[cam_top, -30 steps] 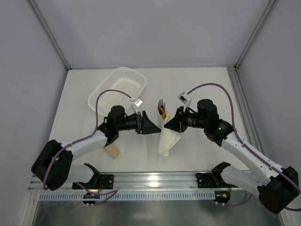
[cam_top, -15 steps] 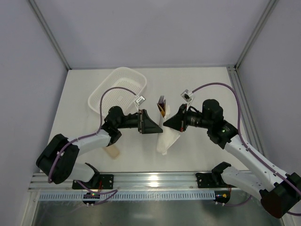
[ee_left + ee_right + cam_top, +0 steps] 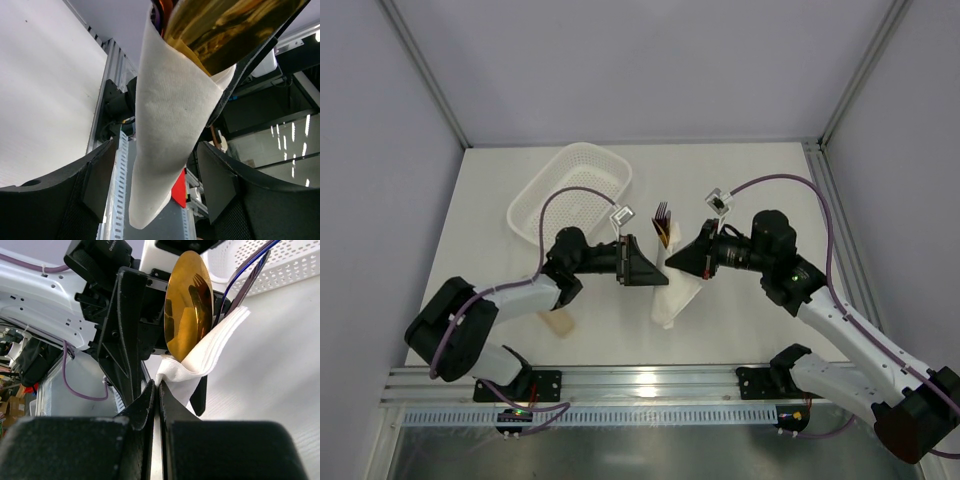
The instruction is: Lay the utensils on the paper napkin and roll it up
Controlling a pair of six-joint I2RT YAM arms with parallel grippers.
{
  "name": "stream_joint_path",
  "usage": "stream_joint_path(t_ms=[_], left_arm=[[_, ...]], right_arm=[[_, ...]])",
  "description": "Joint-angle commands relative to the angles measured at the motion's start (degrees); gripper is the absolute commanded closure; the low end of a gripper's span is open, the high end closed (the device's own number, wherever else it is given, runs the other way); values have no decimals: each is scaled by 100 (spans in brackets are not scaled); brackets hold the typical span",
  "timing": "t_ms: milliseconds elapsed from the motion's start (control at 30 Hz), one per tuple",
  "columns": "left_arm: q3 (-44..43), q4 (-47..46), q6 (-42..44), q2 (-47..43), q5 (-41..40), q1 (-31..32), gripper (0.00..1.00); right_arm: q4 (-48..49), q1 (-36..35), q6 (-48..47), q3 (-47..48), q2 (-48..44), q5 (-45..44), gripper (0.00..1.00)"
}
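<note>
The paper napkin [image 3: 676, 298] is wrapped in a cone around the utensils [image 3: 663, 224], whose heads stick out at its far end. In the right wrist view a gold spoon [image 3: 186, 310] and a dark fork [image 3: 248, 281] rise out of the napkin [image 3: 222, 337]. My right gripper [image 3: 159, 386] is shut on a fold of the napkin's edge. My left gripper [image 3: 156, 186] is open, its fingers [image 3: 100, 175] standing either side of the napkin roll [image 3: 170, 115] with gaps to it. The gold spoon [image 3: 225, 27] shows at the roll's top. Both grippers [image 3: 655, 268] [image 3: 673, 264] meet at the roll.
A white perforated basket [image 3: 570, 188] stands at the back left, and it shows behind the fork in the right wrist view [image 3: 295, 262]. A flat beige slab [image 3: 558, 322] lies by the left arm. The table's front rail [image 3: 640, 385] runs just below the roll.
My left gripper has reached a little further right around the napkin roll and its jaws have narrowed slightly. The right arm shifted slightly, still pinching the napkin.
</note>
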State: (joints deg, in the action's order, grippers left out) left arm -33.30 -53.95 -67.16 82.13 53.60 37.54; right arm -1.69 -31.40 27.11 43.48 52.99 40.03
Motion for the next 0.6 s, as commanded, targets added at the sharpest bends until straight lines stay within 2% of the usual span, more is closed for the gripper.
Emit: stream_joint_path(t_ms=[0, 367, 567], left_arm=[[-133, -894, -306, 145, 185, 17, 30], [-45, -2909, -1545, 804, 309, 17, 41], [-107, -3209, -1801, 972, 335, 17, 57]], right_arm=[[688, -24, 180, 108, -52, 224, 96], [793, -24, 215, -7, -35, 277, 96], [793, -24, 198, -42, 9, 260, 96]])
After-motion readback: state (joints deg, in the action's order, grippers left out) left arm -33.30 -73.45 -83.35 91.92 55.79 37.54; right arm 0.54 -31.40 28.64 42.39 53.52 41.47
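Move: The rolled napkin with the utensils inside is held in the air between my hands. Its middle lies about 2 cm to the right of my left hand and 2 cm back, level with it, already between my open fingers. The spoon's bowl sticks out about 7 cm ahead and 2 cm to the right of that hand, the fork's tines some 11 cm ahead and 1 cm to the right. From my right hand, which already pinches the roll's side, its middle is about 3 cm back and 2 cm left. My left hand stays about where it is, one finger below and one above the rolled napkin. I close those fingers by roughly a third of their gap, until the pads come up against the roll, while the wrist rolls about 10 degrees, forward side down. The hand bobs up about 1 cm, sinks most of the way back and creeps slightly right. My right hand keeps its pinch on the roll. ##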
